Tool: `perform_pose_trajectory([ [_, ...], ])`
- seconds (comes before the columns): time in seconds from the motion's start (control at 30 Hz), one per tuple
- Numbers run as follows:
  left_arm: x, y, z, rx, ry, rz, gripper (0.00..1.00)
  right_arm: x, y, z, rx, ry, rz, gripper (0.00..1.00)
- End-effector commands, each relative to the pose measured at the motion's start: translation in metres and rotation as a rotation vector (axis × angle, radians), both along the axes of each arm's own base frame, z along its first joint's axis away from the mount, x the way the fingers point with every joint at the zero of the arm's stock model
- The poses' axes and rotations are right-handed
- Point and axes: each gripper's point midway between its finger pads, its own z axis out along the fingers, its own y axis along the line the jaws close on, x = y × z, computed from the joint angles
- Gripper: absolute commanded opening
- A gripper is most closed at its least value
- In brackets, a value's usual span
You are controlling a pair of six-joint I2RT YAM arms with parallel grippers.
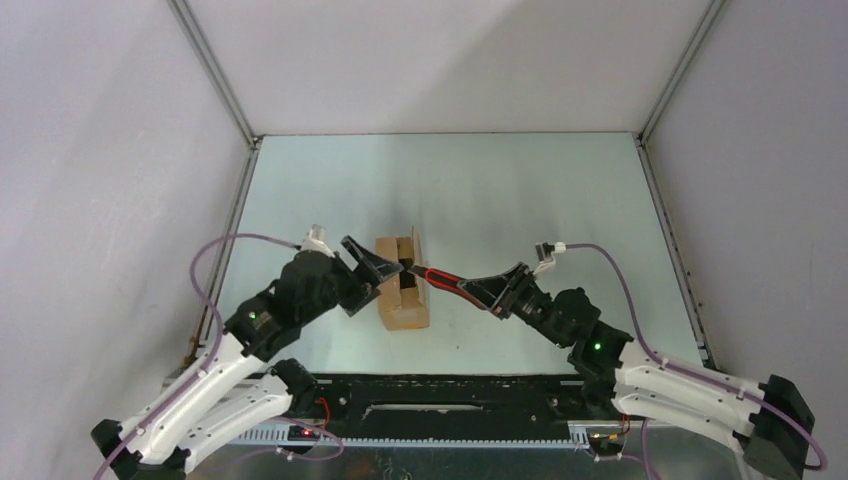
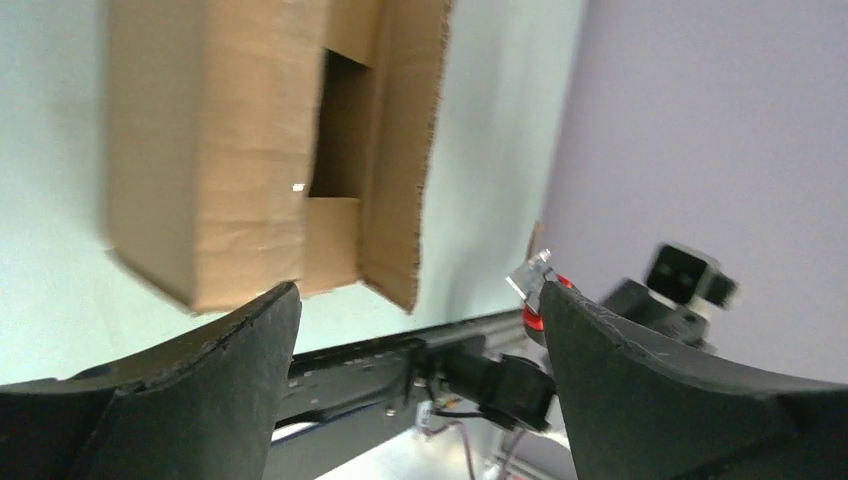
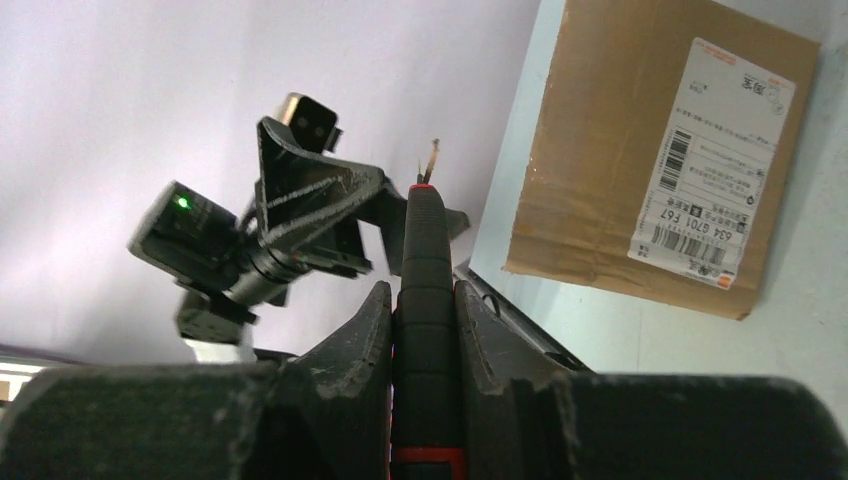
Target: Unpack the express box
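The express box (image 1: 405, 300), a small brown carton with its flaps loose, lies mid-table. Its white label (image 3: 715, 170) shows in the right wrist view, on the box (image 3: 610, 150). My left gripper (image 1: 378, 283) stands open just left of the box and touches nothing. In the left wrist view the box (image 2: 230, 150) sits beyond the open left gripper (image 2: 418, 292). My right gripper (image 3: 423, 290) is shut on a red-and-black utility knife (image 3: 425, 240). The knife (image 1: 440, 277) points at the box's right side from my right gripper (image 1: 468, 288); its blade tip (image 2: 535, 272) shows past the left finger.
Pale walls close in the table on the left, back and right. The black base rail (image 1: 440, 395) runs along the near edge. The left arm's wrist (image 3: 250, 240) is in the right wrist view, close to the knife's tip.
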Motion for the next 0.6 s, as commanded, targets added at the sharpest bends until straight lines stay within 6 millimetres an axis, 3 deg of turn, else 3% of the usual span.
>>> perform_pose_trajectory([
  [0.0, -0.015, 0.066, -0.02, 0.402, 0.158, 0.112, 0.92, -0.005, -0.015, -0.002, -0.095, -0.022, -0.044, 0.0],
  [0.07, -0.012, 0.081, -0.02, 0.547, 0.19, 0.119, 0.92, -0.01, -0.02, -0.009, -0.124, -0.02, -0.054, 0.0],
  [0.17, 0.003, 0.082, -0.016, 0.697, 0.223, 0.085, 0.9, -0.013, -0.029, -0.012, -0.14, -0.029, -0.081, 0.0],
  [0.27, 0.021, 0.073, -0.015, 0.776, 0.226, 0.026, 0.91, -0.018, -0.035, -0.015, -0.14, -0.027, -0.085, 0.0],
  [0.37, 0.038, 0.05, -0.022, 0.792, 0.227, -0.08, 0.9, -0.022, -0.04, -0.019, -0.123, -0.023, -0.082, 0.0],
  [0.57, 0.053, 0.028, -0.044, 0.847, 0.287, -0.192, 0.88, -0.025, -0.05, -0.017, -0.097, -0.036, -0.095, 0.0],
])
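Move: Ahead and well below the open left hand is the express box, its middle about 7 cm farther out, 1 cm to the right and 16 cm down. The box's standing flap rises roughly 5 cm right of that middle, level with it. The utility knife, in the right hand's grip, lies some 10 cm right of the left hand at its own height. From the right hand the box is about 9 cm ahead, 15 cm left and 18 cm down. Swinging clear of the knife, the left hand first goes about 5 cm to its left, then forward and down some 6 cm towards the box's left part, its wrist rolling about 50 degrees until the wide-open fingers point mostly down. The right hand keeps its grip on the knife and draws it rightward, back and slightly down, roughly 5 cm away from the box. ##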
